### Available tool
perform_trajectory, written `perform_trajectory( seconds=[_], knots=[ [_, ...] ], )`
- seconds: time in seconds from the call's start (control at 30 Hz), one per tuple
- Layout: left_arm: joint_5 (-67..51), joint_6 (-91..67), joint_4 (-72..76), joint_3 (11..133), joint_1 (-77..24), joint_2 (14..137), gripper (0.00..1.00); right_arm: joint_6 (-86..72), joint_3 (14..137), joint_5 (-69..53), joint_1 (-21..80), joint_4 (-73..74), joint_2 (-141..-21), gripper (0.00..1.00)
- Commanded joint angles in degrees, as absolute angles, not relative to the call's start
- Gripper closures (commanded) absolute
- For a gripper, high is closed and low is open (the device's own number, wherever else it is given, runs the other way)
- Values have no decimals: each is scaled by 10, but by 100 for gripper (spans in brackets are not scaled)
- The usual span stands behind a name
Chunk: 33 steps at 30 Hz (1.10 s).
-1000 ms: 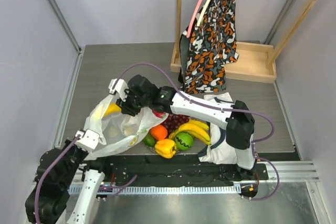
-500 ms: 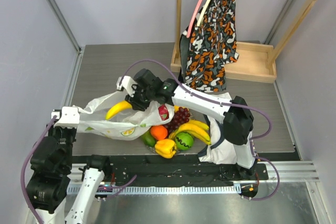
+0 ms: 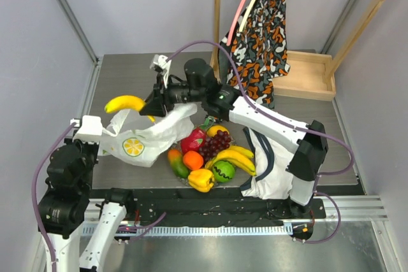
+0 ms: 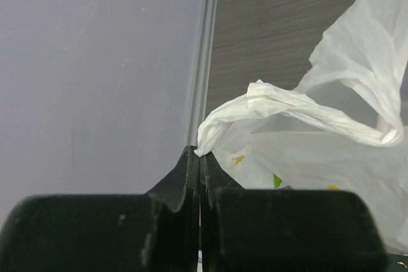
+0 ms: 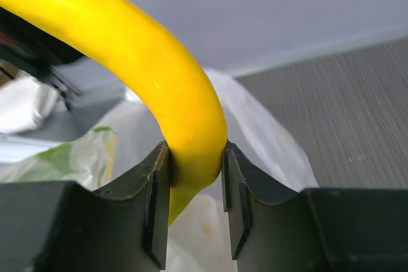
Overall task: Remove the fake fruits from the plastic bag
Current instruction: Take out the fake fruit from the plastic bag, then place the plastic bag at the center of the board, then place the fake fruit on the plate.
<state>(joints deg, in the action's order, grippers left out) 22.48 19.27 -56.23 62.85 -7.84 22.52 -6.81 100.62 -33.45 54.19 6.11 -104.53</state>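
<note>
The white plastic bag (image 3: 150, 137) with a lemon-slice print lies slack left of centre. My left gripper (image 3: 105, 130) is shut on its twisted handle (image 4: 280, 105), at the bag's left end (image 4: 201, 151). My right gripper (image 3: 150, 107) is shut on a yellow banana (image 3: 125, 102), held in the air above and left of the bag; the fruit (image 5: 153, 81) fills the gap between the jaws. On the table beside the bag lies a pile of fake fruits (image 3: 207, 154): red fruit, grapes, bananas, orange, yellow pepper, green ball.
An orange-black patterned cloth bag (image 3: 258, 49) hangs from a wooden rack (image 3: 306, 74) at the back right. A white garment with navy trim (image 3: 271, 164) lies front right. A metal rail (image 3: 89, 106) borders the table on the left, next to the wall.
My right gripper has lifted the banana out of the bag, up and toward the back. The left gripper pulled the bag's handle mainly toward the back; the bag has flattened and more fruits lie uncovered.
</note>
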Motion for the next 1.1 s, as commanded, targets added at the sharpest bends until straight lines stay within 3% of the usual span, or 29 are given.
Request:
perform_trajectory(
  seconds=[0.0,0.13,0.33,0.4,0.5,0.73,1.07],
  knots=[
    [203,164,-549,625,-65,252,100,-221,1033,-399,538,-101,-1007,95],
    [172,153,-545,640,-47,258,100,-203,1056,-346,534,-120,-1017,95],
    [144,133,-526,693,-3,265,100,-103,1247,-194,526,-43,-1127,95],
    [167,122,-510,712,39,266,100,-119,1341,-198,505,-43,-1171,95],
    [173,101,-499,765,83,285,100,-85,1371,-235,486,-35,-1151,96],
    [240,112,-485,796,109,291,100,60,1025,-174,437,36,-922,99],
    [258,167,-393,733,110,336,100,223,700,-133,415,226,-694,99]
  ],
)
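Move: Below the right hand, which already grips the yellow banana by one end just above the bag, the bag's body sags some 12 cm down, about 4 cm back and 4 cm to the left. The fruit pile on the plate lies roughly 17 cm to that hand's right, 10 cm back and 22 cm below; the dragon fruit is about 11 cm right, 4 cm back. From the left hand, holding the bag's handle, the pile is some 34 cm right, level ahead and 21 cm below. Lifting the banana clear of the bag, the right hand climbs some 17 cm while working forward, then swings right about 20 cm, sinking and easing back to near its starting height beyond the plate. Its wrist turns about 30 degrees clockwise, grip kept. The left hand, still pinching the handle, dips slightly, then pulls up and left, fingertips tipping upward and turning counter-clockwise. ##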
